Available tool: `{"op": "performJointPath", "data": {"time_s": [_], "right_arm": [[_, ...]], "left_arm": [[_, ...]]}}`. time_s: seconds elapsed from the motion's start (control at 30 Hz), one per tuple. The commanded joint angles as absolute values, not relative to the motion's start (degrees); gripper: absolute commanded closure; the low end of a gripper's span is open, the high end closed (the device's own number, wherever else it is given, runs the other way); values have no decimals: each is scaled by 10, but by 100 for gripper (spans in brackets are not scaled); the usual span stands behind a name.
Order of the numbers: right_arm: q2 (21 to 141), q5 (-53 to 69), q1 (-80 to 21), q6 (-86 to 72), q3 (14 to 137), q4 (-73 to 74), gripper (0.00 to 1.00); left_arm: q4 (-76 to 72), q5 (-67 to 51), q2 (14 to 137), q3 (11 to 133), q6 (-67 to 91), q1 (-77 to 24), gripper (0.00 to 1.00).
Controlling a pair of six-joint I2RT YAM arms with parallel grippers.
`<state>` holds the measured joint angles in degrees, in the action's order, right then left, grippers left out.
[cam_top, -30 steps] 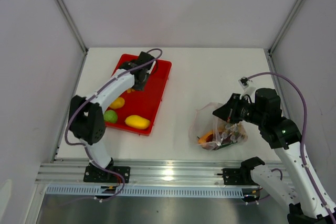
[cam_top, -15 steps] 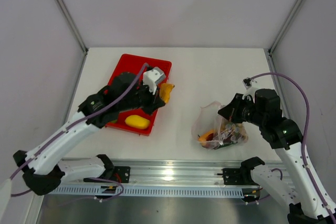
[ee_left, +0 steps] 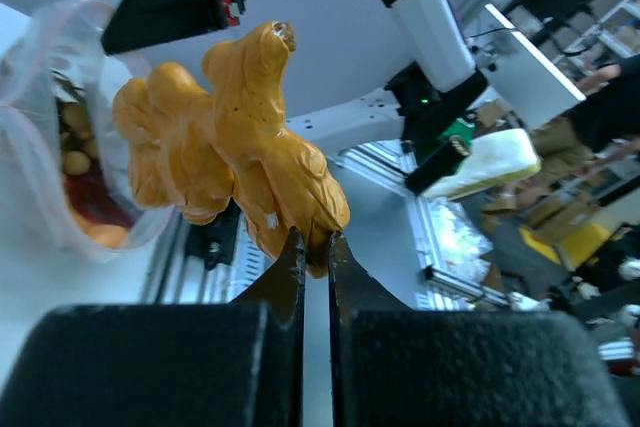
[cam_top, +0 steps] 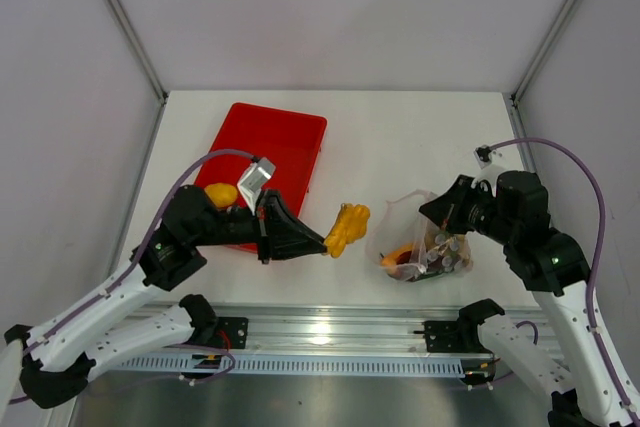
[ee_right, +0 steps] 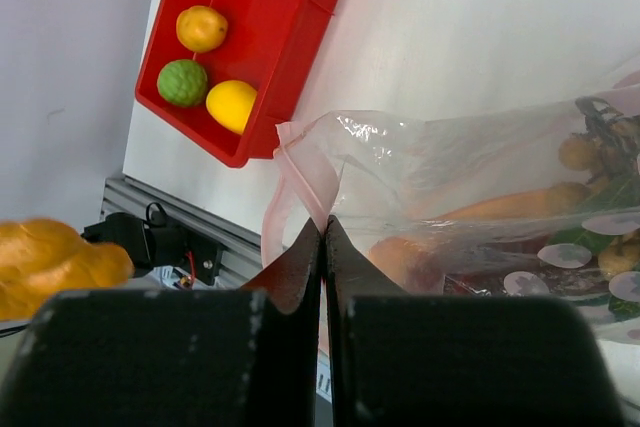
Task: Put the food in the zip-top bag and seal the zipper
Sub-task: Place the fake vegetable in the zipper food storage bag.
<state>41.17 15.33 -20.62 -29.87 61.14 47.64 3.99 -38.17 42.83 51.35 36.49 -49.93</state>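
Note:
My left gripper (cam_top: 328, 240) is shut on a lumpy orange-yellow piece of food (cam_top: 347, 227), pinching its lower tip (ee_left: 310, 242), and holds it in the air just left of the zip-top bag (cam_top: 420, 242). The clear bag lies on the table with a carrot-like piece, small beige balls and dark bits inside (ee_right: 480, 207). My right gripper (ee_right: 323, 225) is shut on the bag's mouth edge at the pinkish zipper (ee_right: 300, 172), lifting it so the mouth faces left. An orange fruit (ee_right: 201, 27), a green lime (ee_right: 182, 82) and a yellow mango (ee_right: 232, 105) remain in the red tray.
The red tray (cam_top: 290, 137) lies at the back left, partly covered by my left arm. A metal rail (cam_top: 320, 327) runs along the table's near edge. White walls close in the left, back and right sides.
My left arm has left the tray and swung right and nearer, carrying the lumpy orange food up to the bag. The right gripper kept its hold on the bag's edge, shifting slightly.

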Motion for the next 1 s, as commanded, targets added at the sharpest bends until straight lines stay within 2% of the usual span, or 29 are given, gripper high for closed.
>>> {"op": "performJointPath", "data": {"time_s": [0.0,0.17,0.33,0.67,0.97], "right_arm": [[406,159,-211,-320,635,463,100],[399,180,-213,-348,630,451,100],[393,187,-220,-360,634,446,100],[387,192,-229,-368,649,446,100],[383,206,-229,-374,668,448,100]], "left_arm": [[-125,-433,435,475,475,-503,99],[-299,-425,475,405,587,-504,100],[-394,-421,539,387,644,-512,99],[-369,-390,613,401,639,-537,99],[-274,-353,679,428,561,-545,99]]}}
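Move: The left fingers already hold the knobbly orange fake vegetable; the bag mouth lies about 13 cm to their right, 7 cm ahead and 14 cm lower. The food in the bag sits some 24 cm right, 10 cm ahead and 25 cm down; the lemon is 14 cm left, 15 cm ahead, 25 cm down. From the right hand, pinching the rim, the mouth is about 4 cm left, 5 cm back and 6 cm below; the vegetable is 13 cm left, 9 cm back, 9 cm higher. The left arm carries the gripped fake vegetable right and down, roughly 8 cm each way with a little forward travel, into the open bag mouth, rolling the hand about 25 degrees around its own pointing direction, upper side forward, while the fingers keep shut. The right hand keeps its pinch on the bag's rim and eases it up, back and slightly left, just under 4 cm in all, bringing it towards the arriving vegetable. ##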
